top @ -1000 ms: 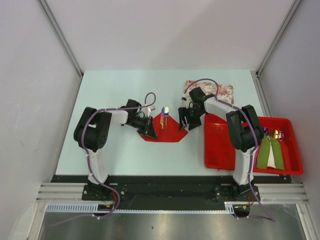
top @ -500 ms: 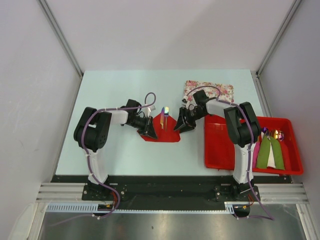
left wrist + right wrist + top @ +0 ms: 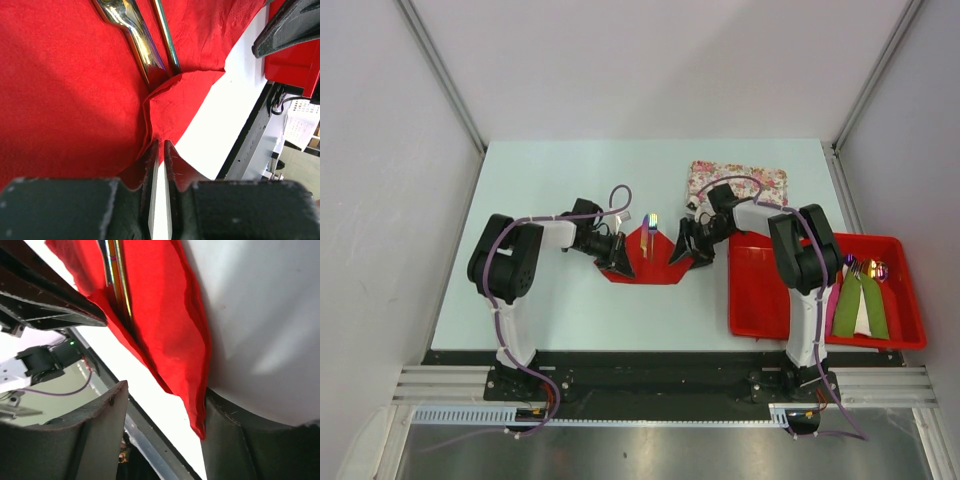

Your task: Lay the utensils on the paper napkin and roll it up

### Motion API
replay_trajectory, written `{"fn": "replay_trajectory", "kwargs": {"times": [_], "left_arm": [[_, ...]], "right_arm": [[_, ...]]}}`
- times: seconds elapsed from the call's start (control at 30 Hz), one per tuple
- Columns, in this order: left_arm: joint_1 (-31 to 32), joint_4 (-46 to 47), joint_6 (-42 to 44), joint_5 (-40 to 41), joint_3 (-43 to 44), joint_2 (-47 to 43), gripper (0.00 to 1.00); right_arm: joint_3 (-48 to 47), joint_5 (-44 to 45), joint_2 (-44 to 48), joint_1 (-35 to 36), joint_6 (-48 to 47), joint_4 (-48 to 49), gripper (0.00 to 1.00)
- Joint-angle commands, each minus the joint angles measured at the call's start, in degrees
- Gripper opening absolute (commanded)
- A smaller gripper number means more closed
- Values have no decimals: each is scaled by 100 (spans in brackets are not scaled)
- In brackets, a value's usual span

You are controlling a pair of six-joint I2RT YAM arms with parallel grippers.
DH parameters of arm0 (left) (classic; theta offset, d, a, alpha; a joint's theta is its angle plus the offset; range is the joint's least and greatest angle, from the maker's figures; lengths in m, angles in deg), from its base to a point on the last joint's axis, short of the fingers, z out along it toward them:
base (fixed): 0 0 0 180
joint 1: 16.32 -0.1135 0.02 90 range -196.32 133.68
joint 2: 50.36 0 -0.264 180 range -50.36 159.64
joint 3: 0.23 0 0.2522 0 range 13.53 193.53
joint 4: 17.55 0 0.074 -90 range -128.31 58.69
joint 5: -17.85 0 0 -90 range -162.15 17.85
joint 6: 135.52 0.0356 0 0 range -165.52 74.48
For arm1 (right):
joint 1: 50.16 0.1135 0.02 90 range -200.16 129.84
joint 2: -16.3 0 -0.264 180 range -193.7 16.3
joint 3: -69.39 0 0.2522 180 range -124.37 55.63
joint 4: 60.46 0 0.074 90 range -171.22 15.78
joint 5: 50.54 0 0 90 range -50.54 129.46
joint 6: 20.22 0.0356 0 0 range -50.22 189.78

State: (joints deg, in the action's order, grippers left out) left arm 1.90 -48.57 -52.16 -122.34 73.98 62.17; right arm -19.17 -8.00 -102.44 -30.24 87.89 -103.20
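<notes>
The red paper napkin (image 3: 645, 266) lies mid-table with the iridescent utensils (image 3: 651, 226) along its middle. My left gripper (image 3: 618, 257) holds the napkin's left edge, which stands lifted. In the left wrist view its jaws (image 3: 161, 144) are nearly closed, pinching a fold of the napkin (image 3: 60, 90) just below the utensils (image 3: 139, 40). My right gripper (image 3: 682, 250) is at the napkin's right corner. In the right wrist view it (image 3: 165, 390) stands open, and the raised napkin corner (image 3: 170, 330) rests against its right finger (image 3: 235, 440). The utensils (image 3: 118, 275) lie beyond.
A red tray (image 3: 760, 300) sits at the right, holding a green napkin roll (image 3: 865, 305) and more cutlery (image 3: 868, 268). A floral mat (image 3: 760, 182) lies behind the right arm. The table's near edge shows in both wrist views.
My right gripper has moved left to the napkin's right corner, which now stands raised against it. The left gripper has kept its hold and place.
</notes>
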Motion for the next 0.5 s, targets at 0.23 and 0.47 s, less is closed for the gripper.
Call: {"fn": "replay_trajectory", "kwargs": {"times": [0.23, 0.47], "left_arm": [[6, 249, 31, 326, 90, 146, 15], [24, 275, 13, 309, 81, 103, 14]], "right_arm": [[-183, 89, 237, 125, -256, -31, 3], [-447, -535, 97, 319, 78, 225, 0]]}}
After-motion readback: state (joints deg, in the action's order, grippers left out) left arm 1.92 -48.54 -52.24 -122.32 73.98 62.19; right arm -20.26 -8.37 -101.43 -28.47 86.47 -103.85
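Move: The right edge of the paper napkin stands between my open right fingers, about 1 cm ahead of my right hand point, not off to either side, and about 1 cm down. The fork lies some 7 cm to the left of this hand and 5 cm ahead, with the knife roughly 9 cm left and 5 cm ahead, both some 2 cm lower. From my left hand, that napkin edge is about 12 cm to the right and 3 cm ahead. I ease my right hand barely 1 cm to the right and slightly down while I shut its fingers from a little over half open, pinching the napkin's right edge. With that grip I turn back and draw the edge left towards the knife and fork, about 2 cm, rising 1.5 cm as I go. My left hand stays put, its nearly shut fingers still pinning the near fold. ##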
